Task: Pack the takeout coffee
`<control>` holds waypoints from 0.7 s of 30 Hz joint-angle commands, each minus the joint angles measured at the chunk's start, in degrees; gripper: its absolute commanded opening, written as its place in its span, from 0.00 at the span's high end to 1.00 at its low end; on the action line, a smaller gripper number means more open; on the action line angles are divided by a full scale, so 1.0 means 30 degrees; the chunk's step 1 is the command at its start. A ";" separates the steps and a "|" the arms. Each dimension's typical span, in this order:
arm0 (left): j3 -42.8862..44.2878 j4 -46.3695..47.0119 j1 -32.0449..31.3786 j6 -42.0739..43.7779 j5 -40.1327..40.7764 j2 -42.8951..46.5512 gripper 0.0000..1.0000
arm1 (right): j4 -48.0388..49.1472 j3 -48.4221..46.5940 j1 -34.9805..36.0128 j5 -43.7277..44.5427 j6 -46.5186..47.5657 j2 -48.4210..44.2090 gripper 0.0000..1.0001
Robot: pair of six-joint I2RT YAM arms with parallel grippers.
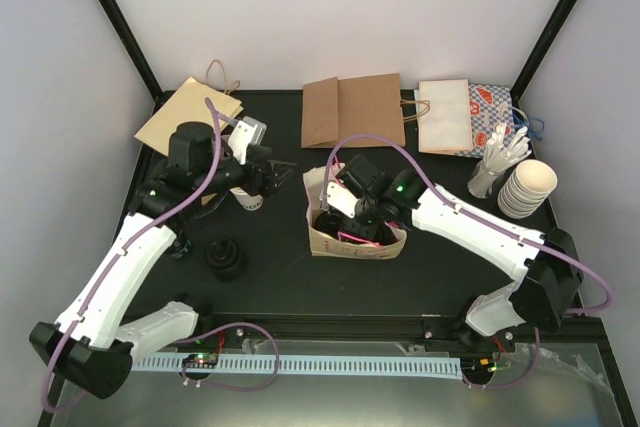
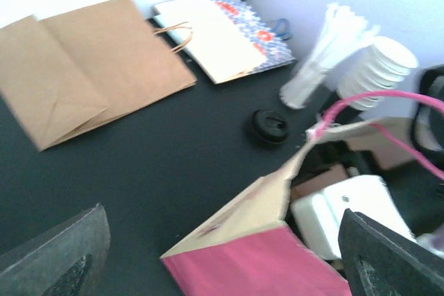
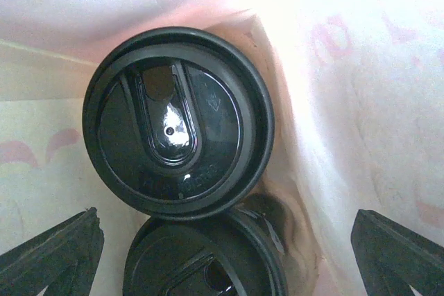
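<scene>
A small white paper cup (image 1: 248,200) with dark print stands upright on the black table left of centre; it is out of the left wrist view. My left gripper (image 1: 268,175) (image 2: 222,254) hovers just beyond it, open, nothing between its fingers. The pink and cream paper bag (image 1: 388,244) (image 2: 263,261) stands open in the middle. My right gripper (image 1: 352,219) (image 3: 222,261) reaches down into it, open. Below it sits the takeout coffee, two cups with black lids (image 3: 178,121), side by side on the bag's floor.
A stack of black lids (image 1: 225,257) sits near the left arm. Flat brown bags (image 1: 352,109) (image 1: 187,115) and a white bag (image 1: 443,115) lie at the back. A stack of nested cups (image 1: 527,187) and white straws (image 1: 497,159) stand at the right. One loose lid (image 2: 269,126) lies behind the bag.
</scene>
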State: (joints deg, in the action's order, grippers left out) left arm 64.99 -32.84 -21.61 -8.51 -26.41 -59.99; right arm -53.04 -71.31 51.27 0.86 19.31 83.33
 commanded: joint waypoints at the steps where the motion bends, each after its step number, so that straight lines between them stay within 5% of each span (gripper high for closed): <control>1: -0.0708 0.2656 -0.0089 0.0812 -0.4229 0.0650 0.11 | 0.0778 -0.0576 -0.0138 -0.0439 -0.0452 -0.0026 0.00; 8: -0.0633 0.2535 -0.0287 0.1402 -0.6097 -0.0944 0.24 | 0.0994 -0.0489 -0.0148 -0.0304 -0.0576 -0.0175 0.00; 21: 0.0723 0.1426 -0.1365 0.2046 -0.4325 -0.4195 0.39 | 0.1457 -0.0300 -0.0123 -0.0290 -0.0651 -0.0849 0.00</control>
State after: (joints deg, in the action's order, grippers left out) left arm 63.51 -27.68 -24.99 -4.03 -41.43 -70.78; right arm -51.09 -71.57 51.27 0.36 17.80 83.07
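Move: The paper bag's left rim lies some 6 cm to the left gripper's right, about 3 cm back and 6 cm lower; the bag's pink handle rises about 10 cm to that gripper's right, roughly level with it in reach and height. The stacked cups stand about 9 cm left of the left gripper, 5 cm back and 25 cm below. From the right gripper, down inside the bag, that rim is roughly 10 cm left, 6 cm ahead and 9 cm up. The bag's left rim is what the left hand closes in on: it goes about 6 cm to the right, first backing off a couple of centimetres with a slight rise, then sinking some 5 cm. On the way it turns nearly 20 degrees clockwise and narrows its wide-open fingers to around two thirds, bringing the rim between the tips. The right gripper stays open inside the bag, over the lidded cups. ##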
